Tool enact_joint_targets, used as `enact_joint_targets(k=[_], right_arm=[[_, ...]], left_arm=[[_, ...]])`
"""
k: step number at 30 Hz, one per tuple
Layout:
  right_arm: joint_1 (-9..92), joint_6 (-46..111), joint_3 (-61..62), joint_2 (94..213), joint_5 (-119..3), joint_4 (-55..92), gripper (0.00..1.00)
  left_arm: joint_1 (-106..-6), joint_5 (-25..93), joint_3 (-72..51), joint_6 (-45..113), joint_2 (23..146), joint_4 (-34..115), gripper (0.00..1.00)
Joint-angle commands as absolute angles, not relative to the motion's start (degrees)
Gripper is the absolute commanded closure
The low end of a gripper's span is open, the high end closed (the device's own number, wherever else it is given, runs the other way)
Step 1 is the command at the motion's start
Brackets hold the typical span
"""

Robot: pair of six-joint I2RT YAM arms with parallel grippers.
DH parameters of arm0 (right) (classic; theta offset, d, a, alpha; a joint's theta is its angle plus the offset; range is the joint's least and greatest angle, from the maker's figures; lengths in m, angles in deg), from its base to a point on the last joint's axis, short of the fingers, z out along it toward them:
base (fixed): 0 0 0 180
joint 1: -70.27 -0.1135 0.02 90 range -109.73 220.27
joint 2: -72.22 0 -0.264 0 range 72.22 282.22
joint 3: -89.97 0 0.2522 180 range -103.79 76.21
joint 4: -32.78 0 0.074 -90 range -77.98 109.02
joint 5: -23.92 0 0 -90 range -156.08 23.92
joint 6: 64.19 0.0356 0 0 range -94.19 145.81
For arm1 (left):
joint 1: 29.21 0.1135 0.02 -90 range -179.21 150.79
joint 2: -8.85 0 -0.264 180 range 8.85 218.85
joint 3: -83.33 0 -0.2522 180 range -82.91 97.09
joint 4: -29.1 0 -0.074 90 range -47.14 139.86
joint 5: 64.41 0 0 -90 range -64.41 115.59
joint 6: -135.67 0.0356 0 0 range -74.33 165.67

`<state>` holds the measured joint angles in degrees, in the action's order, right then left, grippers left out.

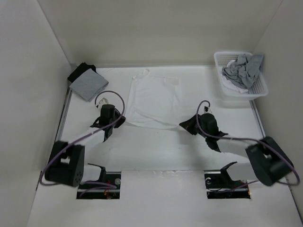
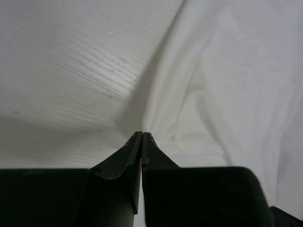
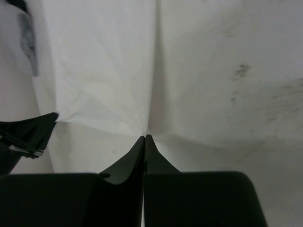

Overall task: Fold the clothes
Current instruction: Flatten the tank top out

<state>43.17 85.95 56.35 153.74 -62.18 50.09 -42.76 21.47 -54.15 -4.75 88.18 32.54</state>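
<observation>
The clothes (image 1: 154, 98), a thin white strapped shirt, lie spread flat on the white table, straps toward the back. My left gripper (image 1: 122, 121) is at the shirt's near left corner and my right gripper (image 1: 184, 125) at its near right corner. In the left wrist view the left gripper (image 2: 142, 134) is shut, and folds of the shirt (image 2: 222, 94) run into its tips. In the right wrist view the right gripper (image 3: 145, 137) is shut too, with creases of the shirt (image 3: 104, 80) meeting at its tips.
A white basket (image 1: 259, 90) with crumpled grey garments (image 1: 242, 71) stands at the back right. A folded grey garment (image 1: 88, 85) lies on a black cloth (image 1: 79, 71) at the back left. Walls close in the table on three sides.
</observation>
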Motion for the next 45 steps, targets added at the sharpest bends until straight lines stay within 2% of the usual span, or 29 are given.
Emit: enact_joint_targets(k=[1,4,8,10,15,19,22,25,28,31,33,36,40,45], right_arm=[[41.49,81.72,52.93,136.18,-63.53,40.44,1.00],[39.56,75.23,44.25,118.59,-70.97,20.75,1.00],[38.41,67.83,29.93,112.23,-74.69,4.39,1.00],[32.46,67.30,24.81,108.10,-77.31,2.06,1.00],[18.75,64.56,12.07,108.25,-88.92,-6.45,1.00],[3.90,60.36,7.66,108.95,-103.04,-6.11,1.00],[-0.17,58.60,7.56,111.41,-105.90,-5.41,1.00],[8.57,58.77,9.49,115.27,-98.64,-4.19,1.00],[23.69,60.34,12.83,119.84,-82.92,1.07,1.00],[38.28,62.36,13.37,128.35,-67.71,9.59,1.00],[44.18,63.16,9.43,135.82,-61.89,13.38,1.00],[48.24,62.99,-0.57,145.15,-58.79,13.84,1.00],[50.71,62.20,-10.61,149.03,-57.47,10.94,1.00],[50.89,62.02,-9.94,147.29,-57.12,10.41,1.00]], left_arm=[[-43.40,23.12,-52.42,-8.20,71.92,34.22,1.00],[-44.02,21.64,-45.84,-8.39,57.32,42.75,1.00],[-44.45,20.57,-35.91,-9.43,47.72,48.75,1.00],[-47.08,20.05,-31.33,-9.09,45.68,49.71,1.00],[-55.43,14.96,-24.03,-8.39,42.34,50.77,1.00],[-60.19,9.07,-21.47,-4.18,42.16,51.65,1.00],[-60.81,5.73,-23.84,-3.20,43.56,51.13,1.00],[-58.18,5.72,-27.08,-3.90,47.16,50.52,1.00],[-53.45,7.30,-30.51,-4.51,53.56,46.57,1.00],[-45.64,12.73,-29.30,-5.22,63.39,42.09,1.00],[-39.92,18.26,-25.80,-8.72,71.13,39.36,1.00],[-36.82,23.73,-17.28,-11.37,80.19,36.89,1.00],[-36.46,25.32,-7.42,-10.06,83.47,38.29,1.00],[-36.81,25.15,-10.81,-9.44,81.37,36.89,1.00]])
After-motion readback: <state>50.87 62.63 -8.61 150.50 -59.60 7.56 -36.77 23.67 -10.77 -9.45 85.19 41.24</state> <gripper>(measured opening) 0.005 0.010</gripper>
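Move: The tank top lies flat ahead of both hands, its two near hem corners already pinched: its middle is about 12 cm ahead and 14 cm right of the left hand, 15 cm ahead and 13 cm left of the right, roughly 3 cm below them. The grey folded cloth is some 21 cm ahead and 20 cm left of the left hand; the white basket sits about 29 cm ahead and 33 cm right of the right hand. Keep both grippers shut on the hem corners and whip the tank top up together, fast, a good 40 cm, drawing back towards the bases and tipping the fingers up past level. Then fling both hands forward about 25 cm while they sink, tipping the fingers partway down again, and finish with a short rise out over the far part of the table. ##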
